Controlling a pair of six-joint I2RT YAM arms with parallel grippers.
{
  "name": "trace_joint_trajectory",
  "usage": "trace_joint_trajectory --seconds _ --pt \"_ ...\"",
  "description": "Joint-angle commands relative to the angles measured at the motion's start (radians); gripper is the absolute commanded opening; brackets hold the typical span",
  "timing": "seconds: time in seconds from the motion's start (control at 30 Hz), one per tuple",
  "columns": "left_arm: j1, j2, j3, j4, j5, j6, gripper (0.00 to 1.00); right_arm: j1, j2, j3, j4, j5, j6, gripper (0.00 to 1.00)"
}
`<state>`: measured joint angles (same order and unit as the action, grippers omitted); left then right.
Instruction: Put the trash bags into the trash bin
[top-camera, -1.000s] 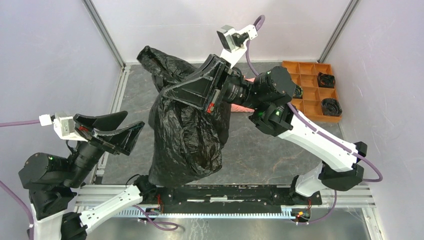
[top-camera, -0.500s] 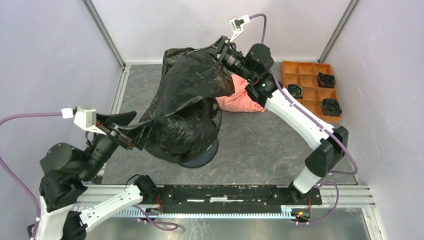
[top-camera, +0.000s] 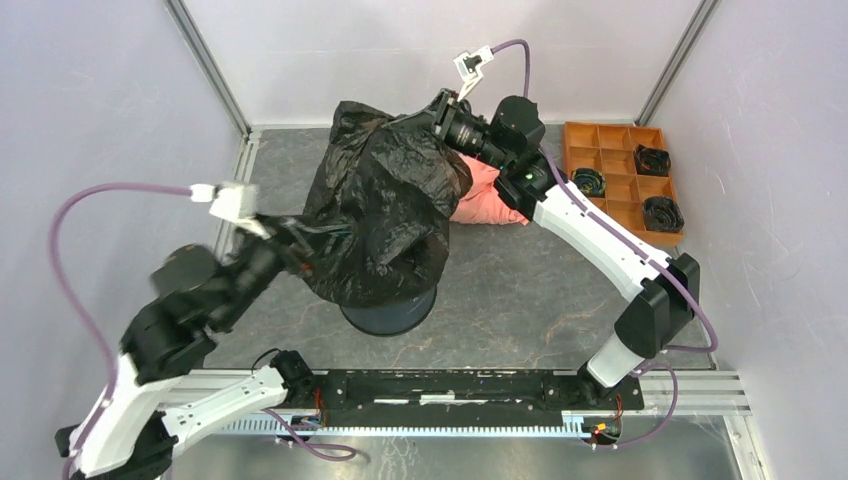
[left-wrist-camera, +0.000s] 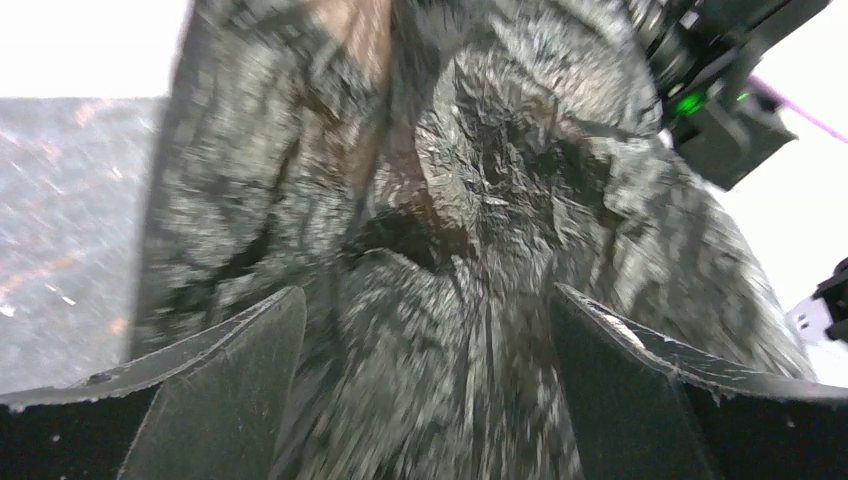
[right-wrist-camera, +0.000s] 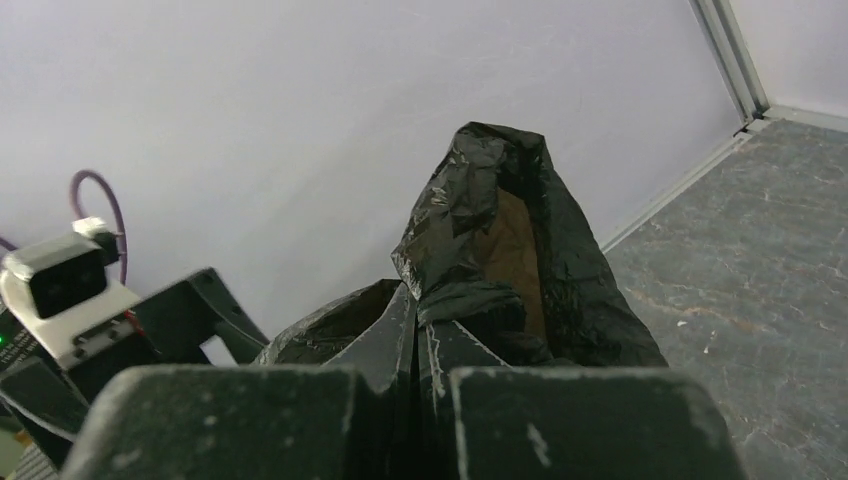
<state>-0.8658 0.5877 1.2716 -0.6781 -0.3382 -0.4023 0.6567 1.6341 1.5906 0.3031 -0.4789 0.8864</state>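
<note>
The black trash bag (top-camera: 385, 205) hangs draped over the dark blue trash bin (top-camera: 392, 316), of which only the lower front shows. My right gripper (top-camera: 432, 108) is shut on the bag's top at the back; in the right wrist view the closed gripper (right-wrist-camera: 418, 300) pinches a fold of the bag (right-wrist-camera: 510, 225). My left gripper (top-camera: 303, 243) stands open against the bag's left side. In the left wrist view the gripper (left-wrist-camera: 425, 330) has wrinkled bag plastic (left-wrist-camera: 480, 190) between its spread fingers (left-wrist-camera: 235, 375).
A salmon-pink cloth (top-camera: 488, 195) lies behind the bag, under the right arm. An orange compartment tray (top-camera: 622, 205) with black parts sits at the back right. Walls and metal frame posts close in the table on three sides.
The right arm has carried the bag back and down, and it now drapes over the bin. The left arm has swung right, bringing its open gripper onto the bag's side.
</note>
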Motion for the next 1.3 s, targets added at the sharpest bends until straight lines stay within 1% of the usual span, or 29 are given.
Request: trace_joint_trajectory --seconds 0.0,0.03,0.13,0.23,0.3,0.43,0.53,0.63,0.77,0.87,0.93,1.03,1.17,1.27 --pt "-0.001 0.206 -0.071 0.015 0.111 -0.122 0.95 0.02 -0.055 0.006 0.026 -0.006 -0.072 0.01" --pt "-0.001 0.265 -0.069 -0.01 0.101 -0.136 0.94 0.033 -0.048 0.024 0.018 -0.022 -0.082 0.01" --pt "-0.001 0.353 -0.104 -0.021 0.018 -0.166 0.92 0.077 -0.036 0.074 -0.059 -0.028 -0.182 0.01" --pt "0.004 0.405 -0.141 -0.021 -0.082 -0.168 0.92 0.116 -0.035 0.115 -0.16 -0.006 -0.307 0.01" --pt "0.012 0.423 -0.157 -0.016 -0.112 -0.167 0.92 0.132 -0.037 0.132 -0.2 -0.007 -0.372 0.01" --pt "0.023 0.423 -0.217 -0.008 -0.1 -0.183 0.95 0.155 -0.037 0.161 -0.278 -0.024 -0.486 0.01" --pt "0.026 0.384 -0.28 -0.011 -0.094 -0.207 0.96 0.176 -0.042 0.155 -0.3 -0.071 -0.563 0.01" --pt "0.027 0.345 -0.329 -0.008 -0.093 -0.212 0.97 0.203 -0.041 0.132 -0.369 -0.093 -0.635 0.01" --pt "0.028 0.341 -0.344 -0.028 -0.123 -0.21 0.97 0.229 -0.031 0.103 -0.436 -0.077 -0.674 0.01" --pt "0.028 0.347 -0.301 -0.068 -0.138 -0.188 0.99 0.233 -0.032 0.11 -0.485 -0.012 -0.68 0.01" --pt "0.028 0.323 -0.255 -0.075 -0.105 -0.161 1.0 0.231 -0.043 0.129 -0.519 0.056 -0.688 0.01" --pt "0.028 0.267 -0.199 -0.059 -0.011 -0.13 1.0 0.22 -0.072 0.146 -0.543 0.155 -0.672 0.01" --pt "0.028 0.205 -0.117 -0.055 0.116 -0.131 1.0 0.201 -0.117 0.108 -0.512 0.177 -0.639 0.01" --pt "0.028 0.161 -0.06 -0.057 0.162 -0.121 1.0 0.194 -0.125 0.096 -0.502 0.177 -0.627 0.01"
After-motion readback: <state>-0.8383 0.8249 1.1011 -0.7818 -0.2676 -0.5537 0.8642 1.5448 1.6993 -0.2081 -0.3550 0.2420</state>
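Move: The black trash bag billows over the trash bin. Its middle lies about 6 cm ahead of the open left hand, 10 cm to its right and 10 below. The bin's middle is some 4 cm ahead of that hand, 10 to its right and 28 below. From the right hand, which already grips the bag's edge, the bin is roughly 13 cm back, 2 left and 31 below; the pink cloth is about 9 cm ahead, 18 right and 44 below. With its fingers staying wide open, the left hand pushes into the bag over the bin's mouth, plunging some 22 cm down while going forward and right and tipping its fingers downward, then starts back up. The right hand keeps its pinch on the bag's edge, draws back about 9 cm over the bin and a little left, dips while its wrist rolls, then rises slightly, heading back to the right. ##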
